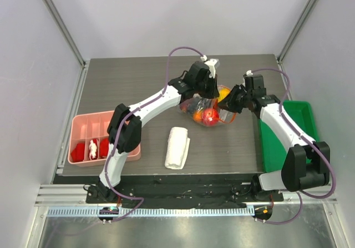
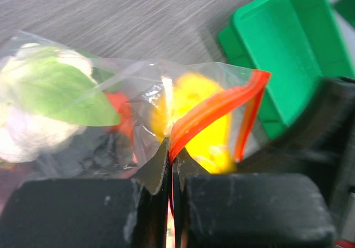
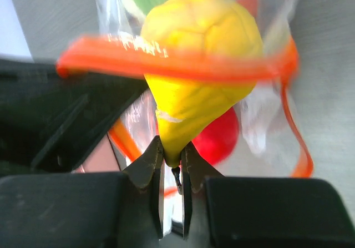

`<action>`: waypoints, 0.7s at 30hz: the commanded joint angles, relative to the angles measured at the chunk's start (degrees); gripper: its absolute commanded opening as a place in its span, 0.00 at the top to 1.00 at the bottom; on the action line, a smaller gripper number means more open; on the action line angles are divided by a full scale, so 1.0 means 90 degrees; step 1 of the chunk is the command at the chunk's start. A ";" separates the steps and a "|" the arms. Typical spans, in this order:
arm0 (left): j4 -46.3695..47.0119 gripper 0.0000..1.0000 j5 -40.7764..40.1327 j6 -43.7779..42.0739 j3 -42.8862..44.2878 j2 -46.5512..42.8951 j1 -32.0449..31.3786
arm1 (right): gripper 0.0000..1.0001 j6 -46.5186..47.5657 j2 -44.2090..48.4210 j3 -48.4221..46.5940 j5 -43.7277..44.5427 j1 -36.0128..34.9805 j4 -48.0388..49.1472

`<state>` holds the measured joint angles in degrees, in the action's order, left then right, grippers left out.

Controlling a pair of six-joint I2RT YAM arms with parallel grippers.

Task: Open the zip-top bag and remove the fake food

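Observation:
The clear zip-top bag (image 1: 195,107) sits lifted at the table's back middle between both arms, its mouth apart. My left gripper (image 2: 172,160) is shut on the bag's orange-red zip strip (image 2: 216,106) at one edge. My right gripper (image 3: 172,156) is shut on the narrow tip of a yellow fake fruit (image 3: 202,42), which pokes out through the open mouth past the zip strip (image 3: 166,65). A red fruit (image 3: 219,137) lies behind it in the bag. A white and green vegetable piece (image 2: 50,87) also shows through the plastic. From above, red and orange fake food (image 1: 209,115) fills the bag.
A green bin (image 1: 288,137) stands at the table's right edge, close to the right arm. A folded white cloth (image 1: 177,147) lies in front of the bag. A pink compartment tray (image 1: 89,131) with small red pieces sits at the left.

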<state>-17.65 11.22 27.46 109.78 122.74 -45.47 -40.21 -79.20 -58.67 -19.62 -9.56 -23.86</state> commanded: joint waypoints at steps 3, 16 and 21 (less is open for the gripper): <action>-0.0197 1.00 -0.0027 -0.0454 0.0195 -0.0063 0.0004 | 0.99 0.0785 0.0859 -0.0648 -0.0320 -0.0041 -0.1603; 0.0223 1.00 0.0315 -0.0259 0.0020 -0.0083 0.0043 | 0.99 0.0327 0.2619 -0.0230 0.3234 0.1471 -0.3014; 0.0252 1.00 0.0432 -0.0190 -0.0039 -0.0131 0.0052 | 0.97 0.0307 0.2297 0.0804 0.3537 0.2660 -0.2107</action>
<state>-18.48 13.17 25.12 109.78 122.85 -45.32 -36.53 -55.33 -58.04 5.28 7.97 -47.62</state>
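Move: The right hand holds the yellow pear-shaped food by its narrow end in the bag's mouth. The green bin it goes to has its middle some 28 cm to that hand's right, 10 cm back and 14 cm below. The red ball, still in the bag, lies about 8 cm left, 1 cm back and 12 cm below. The left hand pinches the orange-edged mouth; from it the bin is about 33 cm right, 14 cm back and 16 cm below. Keeping its pinch on the narrow end, the right hand first draws the yellow food back and up by about 8 cm each way, out past the bag's orange zip edge, then swings fast some 17 cm to the right towards the green bin, turning roughly 30 degrees clockwise, rolling its left side down and sinking about 4 cm at the end. The left hand stays nearly in place with shut fingers, still holding the orange edge so that the bag is kept back. ##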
